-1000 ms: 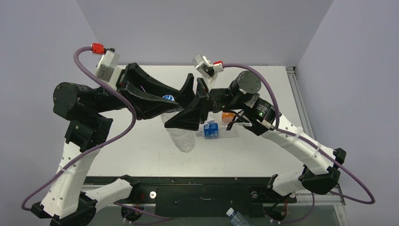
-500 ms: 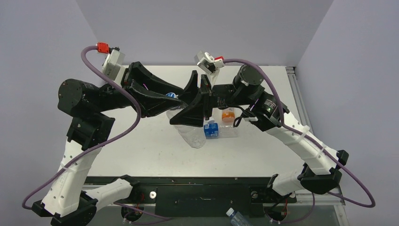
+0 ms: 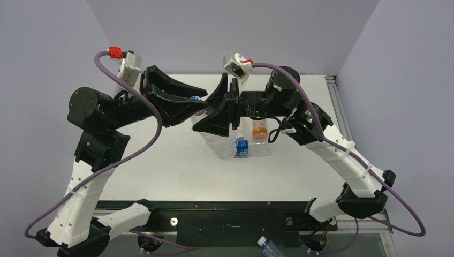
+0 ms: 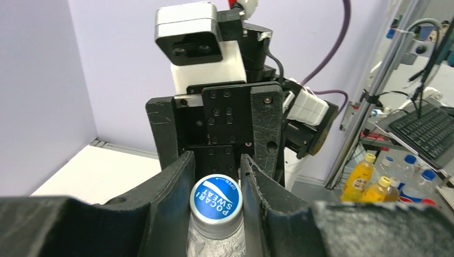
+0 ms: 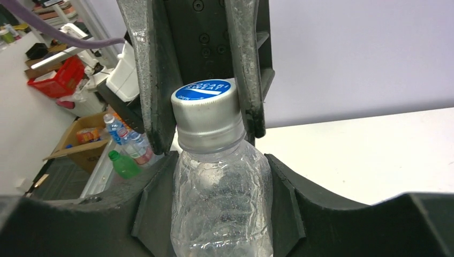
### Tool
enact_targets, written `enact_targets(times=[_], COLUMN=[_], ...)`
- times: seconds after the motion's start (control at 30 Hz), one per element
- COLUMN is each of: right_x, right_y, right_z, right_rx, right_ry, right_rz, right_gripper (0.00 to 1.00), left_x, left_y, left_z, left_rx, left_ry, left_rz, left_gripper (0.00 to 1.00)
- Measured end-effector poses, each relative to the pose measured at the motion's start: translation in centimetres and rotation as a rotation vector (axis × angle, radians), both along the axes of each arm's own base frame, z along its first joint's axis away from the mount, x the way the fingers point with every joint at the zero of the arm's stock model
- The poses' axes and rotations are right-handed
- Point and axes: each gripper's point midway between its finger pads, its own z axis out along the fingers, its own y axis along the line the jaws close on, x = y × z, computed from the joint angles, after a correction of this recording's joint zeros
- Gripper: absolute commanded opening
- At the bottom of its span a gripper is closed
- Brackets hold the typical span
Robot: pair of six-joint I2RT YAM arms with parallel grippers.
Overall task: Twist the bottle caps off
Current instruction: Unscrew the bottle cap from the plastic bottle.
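A clear crinkled bottle (image 5: 219, 214) hangs above the table between my two grippers. Its bottle cap (image 4: 216, 199) has a blue printed top and a pale ridged side. My left gripper (image 4: 216, 168) is shut on that cap, a finger pressing on each side. My right gripper (image 5: 218, 176) is shut on the bottle's shoulder just below the cap (image 5: 206, 104). In the top view the two grippers meet nose to nose over the middle of the table, left (image 3: 205, 104) and right (image 3: 215, 115), with the bottle body (image 3: 223, 144) slanting down beneath them.
A blue-labelled bottle (image 3: 241, 147) and a small orange bottle (image 3: 259, 130) are on the white table (image 3: 160, 166) just right of the held bottle. Another bottle (image 3: 267, 247) lies below the table's near edge. Walls close in on the left and at the back.
Both grippers have carried the bottle a little to the right and toward the back of the table. Both grips are unchanged.
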Motion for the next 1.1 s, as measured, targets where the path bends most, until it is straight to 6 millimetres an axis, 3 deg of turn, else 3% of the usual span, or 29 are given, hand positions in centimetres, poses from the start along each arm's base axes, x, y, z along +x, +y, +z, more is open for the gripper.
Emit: enact_targets(times=[0.3,0.9,0.97,1.0,1.07,1.1], right_x=[2.0,6.3,6.5,6.5,6.2,6.0], right_y=[0.4,2.1,2.4,2.4,2.6,2.5], right_z=[-0.1,-0.8,-0.9,-1.1,-1.7,-2.3], right_rx=[-0.049,-0.25,-0.259,-0.263,-0.269,-0.276], right_ry=[-0.067,-0.276,-0.281,-0.281,-0.275,-0.266], right_rz=[-0.168,-0.831,-0.861,-0.864,-0.821,-0.786], right_gripper=[0.0,0.0,0.0,0.0,0.0,0.0], left_x=[2.3,7.1,7.2,7.2,7.4,7.5], left_y=[0.8,4.0,4.3,4.4,4.7,4.8], left_z=[0.0,-1.1,-1.1,-1.2,-0.9,-0.6], left_rx=[0.0,0.014,0.012,0.014,0.002,-0.01], left_ry=[0.046,0.137,0.142,0.147,0.137,0.135], left_rz=[0.151,0.526,0.551,0.554,0.57,0.576], left_gripper=[0.0,0.02,0.41,0.72,0.99,0.99])
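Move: The cap is already between the left fingers, right at their hand point, and the right hand already holds the upright plastic bottle; the cap lies some 6 cm above that hand, 3 cm ahead and 2 cm left. The bottle's middle is about 9 cm below the left hand, 3 cm back and 2 cm right. On the table, about 54 cm below the left hand, the blue-labelled bottle lies some 12 cm ahead and 13 cm right, the orange bottle 25 ahead and 18 right. Still pinching the cap, the left fingers turn it counter-clockwise some 30 degrees while the right hand, keeping its grip on the plastic bottle, turns clockwise nearly 50 and tips its left side down a little. Meanwhile both travel together about 7 cm forward and 4 cm left; at the very end the left fingers open wide and let go of the cap, and the right hand sinks and draws back slightly. ##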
